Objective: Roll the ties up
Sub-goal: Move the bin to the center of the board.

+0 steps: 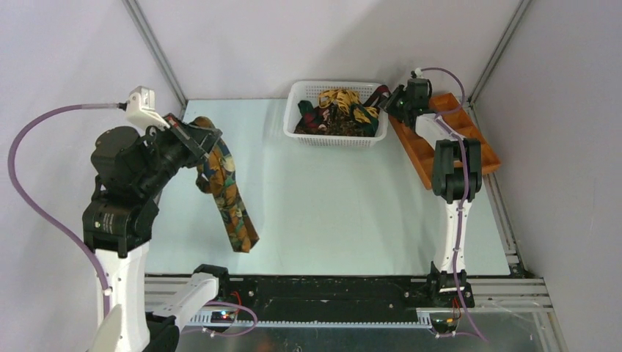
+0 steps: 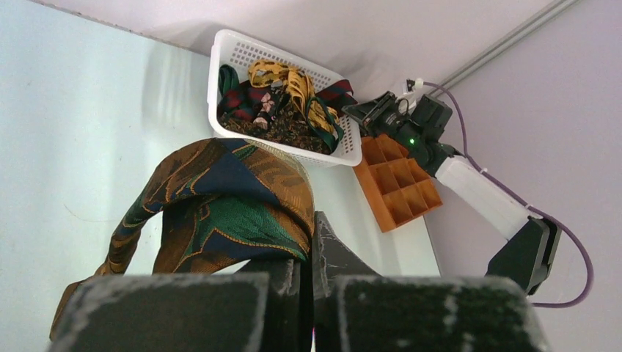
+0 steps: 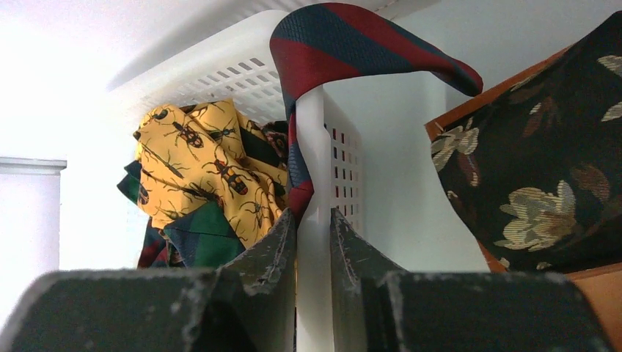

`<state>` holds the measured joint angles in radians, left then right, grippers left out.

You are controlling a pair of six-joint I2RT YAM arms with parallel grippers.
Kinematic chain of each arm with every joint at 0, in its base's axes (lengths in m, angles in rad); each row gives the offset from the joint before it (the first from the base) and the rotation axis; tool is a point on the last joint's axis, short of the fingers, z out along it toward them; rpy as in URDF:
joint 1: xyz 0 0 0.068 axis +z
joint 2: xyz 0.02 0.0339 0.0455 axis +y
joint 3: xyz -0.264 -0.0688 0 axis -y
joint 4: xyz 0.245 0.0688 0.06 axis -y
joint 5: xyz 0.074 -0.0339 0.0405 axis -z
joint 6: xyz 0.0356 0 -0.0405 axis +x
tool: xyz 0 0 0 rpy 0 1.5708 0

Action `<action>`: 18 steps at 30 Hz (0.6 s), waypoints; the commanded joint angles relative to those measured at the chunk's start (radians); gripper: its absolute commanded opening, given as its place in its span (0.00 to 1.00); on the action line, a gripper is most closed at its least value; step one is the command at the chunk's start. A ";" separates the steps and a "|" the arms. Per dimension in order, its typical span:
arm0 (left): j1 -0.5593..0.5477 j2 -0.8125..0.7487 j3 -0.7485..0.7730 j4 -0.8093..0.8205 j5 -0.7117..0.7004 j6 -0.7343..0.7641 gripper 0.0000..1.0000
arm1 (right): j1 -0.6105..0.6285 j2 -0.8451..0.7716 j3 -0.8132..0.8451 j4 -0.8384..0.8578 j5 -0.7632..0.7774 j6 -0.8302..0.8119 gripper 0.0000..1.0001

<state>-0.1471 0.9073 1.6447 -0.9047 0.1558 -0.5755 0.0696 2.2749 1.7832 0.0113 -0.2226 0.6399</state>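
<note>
My left gripper is shut on a brown, green and navy patterned tie. It holds the tie up at the left, and the long end hangs down toward the table. More ties lie heaped in the white basket, among them a yellow one. My right gripper is at the basket's right corner, its jaws shut on the white rim. A maroon striped tie drapes over that corner.
The orange compartment tray stands just right of the basket, under my right arm. A dark floral fabric lies in its corner by the basket. Walls and metal rails close in the back and sides of the table.
</note>
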 commanded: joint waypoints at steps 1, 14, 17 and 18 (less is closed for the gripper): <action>0.009 -0.006 -0.018 0.095 0.063 -0.007 0.00 | -0.015 -0.023 0.029 0.045 0.051 -0.005 0.24; 0.006 0.033 -0.074 0.195 0.082 -0.018 0.00 | -0.027 -0.375 -0.318 0.185 0.002 -0.052 0.99; 0.005 0.040 -0.093 0.236 0.076 -0.029 0.00 | -0.026 -0.485 -0.395 0.173 -0.003 -0.052 0.99; 0.003 0.044 -0.094 0.241 0.075 -0.033 0.00 | -0.023 -0.506 -0.430 0.171 -0.007 -0.056 0.99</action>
<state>-0.1471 0.9382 1.5604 -0.7612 0.2176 -0.5846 0.0452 1.9171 1.4330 0.1261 -0.2230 0.6090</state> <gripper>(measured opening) 0.024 0.992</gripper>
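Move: The right fingers still pinch the bin's right rim near the far edge of the board; the bin's middle lies about 14 cm to their left, 1 cm back and 5 cm lower. The rolled tie is some 7 cm to their right and 1 cm farther out, and the wooden tray's middle 17 cm right and 7 cm back, both about 8 cm below. From the left hand, held high, the bin is roughly 39 cm ahead, 24 cm right and 40 cm down. Right hand opens wide off the bin's rim, backs and rises about 7 cm; left creeps forward, holding its tie. ##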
